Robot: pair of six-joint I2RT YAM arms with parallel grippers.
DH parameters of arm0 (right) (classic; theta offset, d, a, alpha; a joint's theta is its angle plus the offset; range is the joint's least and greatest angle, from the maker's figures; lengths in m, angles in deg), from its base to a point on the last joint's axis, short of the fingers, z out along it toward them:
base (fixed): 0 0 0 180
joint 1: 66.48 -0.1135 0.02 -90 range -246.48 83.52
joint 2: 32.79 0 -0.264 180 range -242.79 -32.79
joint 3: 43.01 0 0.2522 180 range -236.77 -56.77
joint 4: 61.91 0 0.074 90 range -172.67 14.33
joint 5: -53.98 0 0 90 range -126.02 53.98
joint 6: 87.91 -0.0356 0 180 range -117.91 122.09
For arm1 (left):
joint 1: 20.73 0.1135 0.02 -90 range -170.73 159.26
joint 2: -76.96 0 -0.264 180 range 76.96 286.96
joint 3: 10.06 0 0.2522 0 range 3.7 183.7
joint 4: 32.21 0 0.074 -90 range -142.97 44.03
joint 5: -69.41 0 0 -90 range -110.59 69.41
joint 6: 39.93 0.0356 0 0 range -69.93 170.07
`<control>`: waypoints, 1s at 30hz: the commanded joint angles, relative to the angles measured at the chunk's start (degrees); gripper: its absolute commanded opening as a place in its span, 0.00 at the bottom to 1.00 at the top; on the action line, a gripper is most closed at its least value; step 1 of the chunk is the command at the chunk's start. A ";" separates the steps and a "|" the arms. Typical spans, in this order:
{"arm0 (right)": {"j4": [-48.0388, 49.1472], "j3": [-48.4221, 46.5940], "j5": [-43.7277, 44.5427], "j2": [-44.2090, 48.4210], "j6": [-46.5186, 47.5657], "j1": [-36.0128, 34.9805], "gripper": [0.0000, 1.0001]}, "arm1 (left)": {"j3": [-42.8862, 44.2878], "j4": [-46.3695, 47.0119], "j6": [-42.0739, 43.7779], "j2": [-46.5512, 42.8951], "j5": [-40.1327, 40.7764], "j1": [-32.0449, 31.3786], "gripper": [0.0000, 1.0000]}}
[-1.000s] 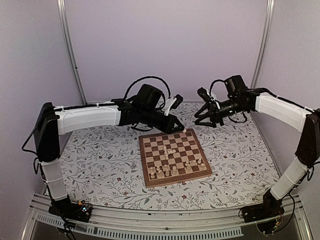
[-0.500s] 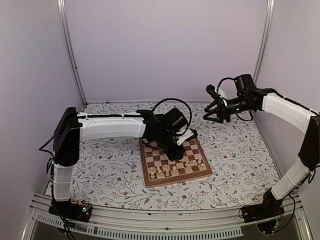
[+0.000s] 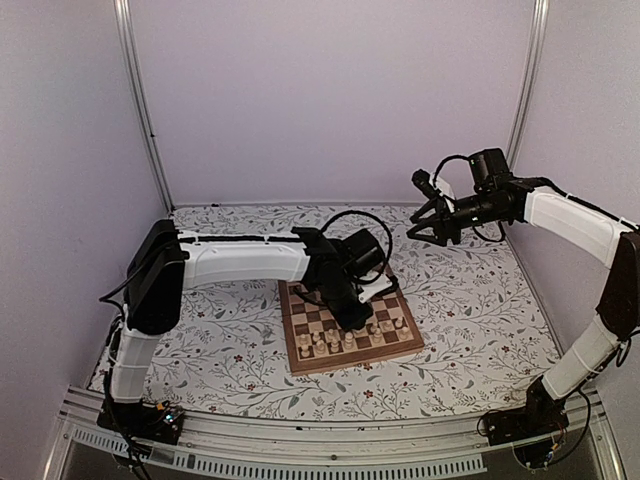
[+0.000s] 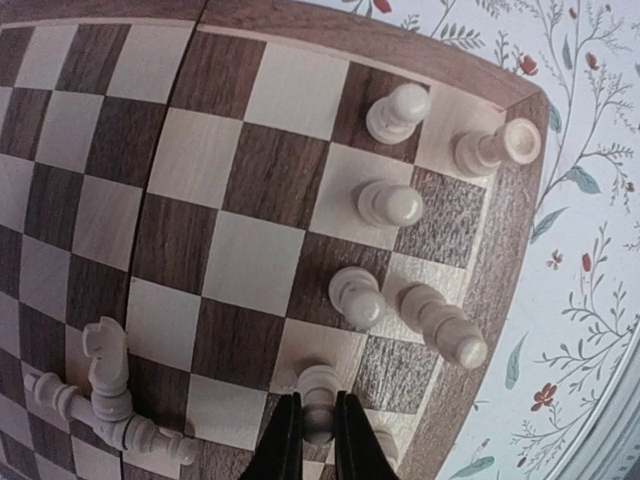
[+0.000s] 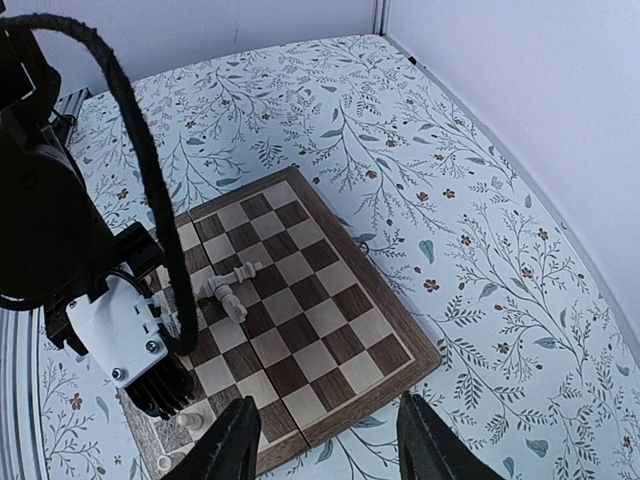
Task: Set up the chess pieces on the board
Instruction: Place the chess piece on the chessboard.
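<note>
The board [image 3: 354, 363] lies mid-table on the floral cloth. My left gripper [image 3: 356, 320] is low over its near right part, shut on the head of a cream pawn [image 4: 319, 385] whose base is at a light square. Other chess pieces stand close by: pawns [image 4: 397, 110] [image 4: 389, 203] [image 4: 356, 296] and a taller piece [image 4: 446, 326]. A rook [image 4: 494, 148] stands on the corner square. Three pieces [image 4: 105, 392] lie tipped in a heap, also visible as fallen pieces [image 5: 228, 290] in the right wrist view. My right gripper [image 3: 428, 226] hangs open and empty in the air beyond the board's far right corner.
More pieces [image 3: 328, 343] stand along the board's near rows. The left arm's cable [image 5: 130, 150] loops above the board. Metal frame posts [image 3: 140, 100] and pale walls close in the table at the back and sides.
My left arm came down over the board's near right part, jaws still shut. The right arm drew back to the right and its jaws widened a little.
</note>
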 commanded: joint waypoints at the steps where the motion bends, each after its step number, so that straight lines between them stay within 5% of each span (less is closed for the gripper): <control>1: 0.80 0.98 0.60 -0.22 0.66 0.29 0.51 | 2.46 -2.03 1.45 1.41 -0.51 -1.01 0.05; 21: 0.60 0.70 0.26 -0.64 0.44 0.27 0.51 | 7.03 -4.88 1.73 2.89 -0.32 -1.17 0.27; 30: -5.77 -4.75 -3.60 -3.17 0.71 -0.02 0.49 | 5.62 -1.26 -0.40 -9.06 7.28 -0.38 0.38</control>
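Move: The pawn in the left fingers is already right over its square, the fourth from the right in the pawn row, with the board some 3 cm below the fingertips. The next pawn in that row stands about 3 cm right and 1 cm ahead, the bishop 4 cm right and 2 cm back, and the king about 2 cm left and 4 cm back. The lying pieces are some 7 cm ahead and 4 cm left. From the right hand, the square is about 17 cm left, 11 cm back and 20 cm down. The pawn goes down the last half centimetre or less onto its square. The left fingers stay around it almost still, then open and let go to either side. Only after that does the left hand lift clear, up about 4 cm and about 1 cm to the right, still opening as it rises. ##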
